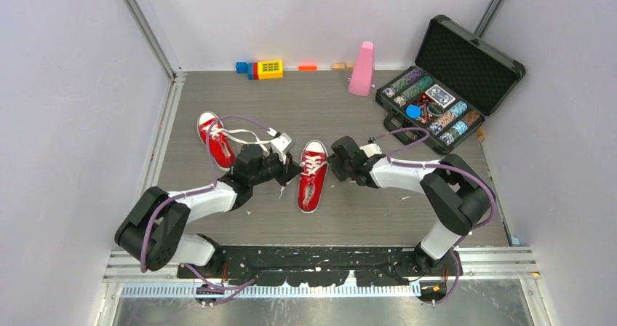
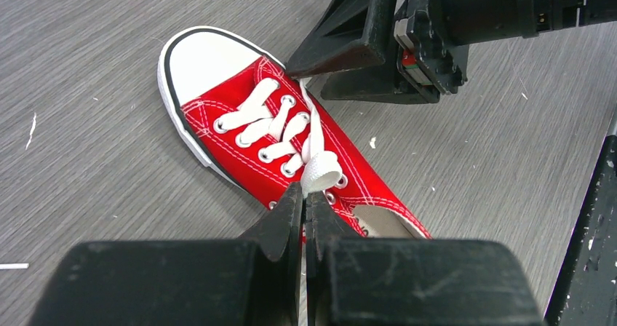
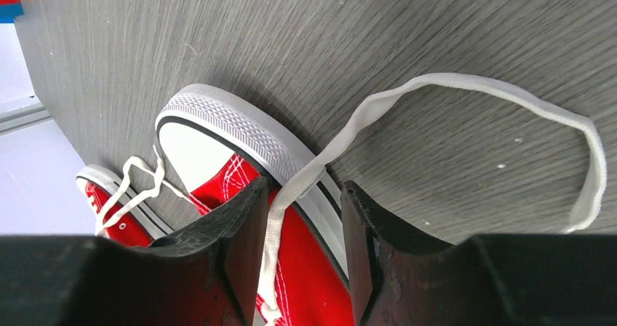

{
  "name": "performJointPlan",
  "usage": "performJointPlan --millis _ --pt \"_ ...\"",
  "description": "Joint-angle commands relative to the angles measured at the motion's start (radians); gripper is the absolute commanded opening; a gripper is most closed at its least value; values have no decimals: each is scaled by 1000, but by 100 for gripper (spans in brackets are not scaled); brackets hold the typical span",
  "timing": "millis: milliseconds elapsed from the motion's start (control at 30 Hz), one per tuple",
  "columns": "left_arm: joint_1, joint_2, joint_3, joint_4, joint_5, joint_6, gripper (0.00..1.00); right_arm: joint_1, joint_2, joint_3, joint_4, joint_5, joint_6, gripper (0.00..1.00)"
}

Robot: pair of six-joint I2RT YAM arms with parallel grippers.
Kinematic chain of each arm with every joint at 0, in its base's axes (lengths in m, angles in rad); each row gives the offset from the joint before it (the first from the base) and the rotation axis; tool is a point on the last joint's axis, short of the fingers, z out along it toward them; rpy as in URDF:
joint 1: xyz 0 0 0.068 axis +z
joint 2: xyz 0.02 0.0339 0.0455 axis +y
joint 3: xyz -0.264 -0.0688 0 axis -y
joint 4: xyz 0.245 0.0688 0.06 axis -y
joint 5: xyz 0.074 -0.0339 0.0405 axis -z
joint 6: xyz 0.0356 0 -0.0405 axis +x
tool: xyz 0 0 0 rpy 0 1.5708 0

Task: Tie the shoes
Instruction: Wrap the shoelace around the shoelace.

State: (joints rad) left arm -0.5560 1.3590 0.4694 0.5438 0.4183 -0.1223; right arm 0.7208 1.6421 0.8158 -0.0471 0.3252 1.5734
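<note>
Two red shoes with white laces lie on the grey table. The near shoe (image 1: 313,175) sits between both grippers, toe toward the back wall. The other shoe (image 1: 215,138) lies further back on the left, its laces loose. My left gripper (image 2: 304,193) is shut on a loop of white lace (image 2: 320,169) over the near shoe's (image 2: 240,108) eyelets. My right gripper (image 3: 304,195) stands open at the shoe's toe side. A free lace (image 3: 466,86) runs between its fingers and curls out over the table. The far shoe (image 3: 109,195) shows behind.
An open black case of poker chips (image 1: 451,86) stands at the back right, with a pink cone-shaped object (image 1: 361,69) beside it. Coloured blocks (image 1: 262,69) line the back wall. Walls close in both sides, and a black rail (image 1: 320,257) runs along the near edge.
</note>
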Motion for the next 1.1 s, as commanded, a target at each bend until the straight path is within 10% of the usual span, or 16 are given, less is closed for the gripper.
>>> performJointPlan --millis 0,333,1067 --pt "-4 -16 29 7 -2 18 0 -6 20 35 41 12 19 46" --pt "-5 -14 33 -1 -3 22 0 -6 -54 3 39 47 19 2" --pt "-28 -35 154 -308 -79 98 0 -145 -245 -36 61 -518 -564 0"
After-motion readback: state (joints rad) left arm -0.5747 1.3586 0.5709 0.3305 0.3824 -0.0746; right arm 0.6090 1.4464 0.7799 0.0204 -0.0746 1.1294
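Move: Between the right hand's open fingers runs the shoelace, about 1 cm left and 1 cm ahead, slightly below. The shoe's middle lies roughly 5 cm left of the right hand and 3 cm back, a little lower; the lace's loose tail lies some 5 cm right and 4 cm back on the table. From the left hand, already pinching lace above the shoe, that lace section is about 7 cm right, 1 cm ahead and 6 cm lower. Closing on the lace at the shoe's right edge after a small nudge forward and left, the right hand pinches it, then lifts it about 7 cm. Near the top it swings counter-clockwise by almost 30 degrees and eases a couple of centimetres back and slightly left, closer to the left fingers. The left hand stays above the shoe and keeps its pinch. ##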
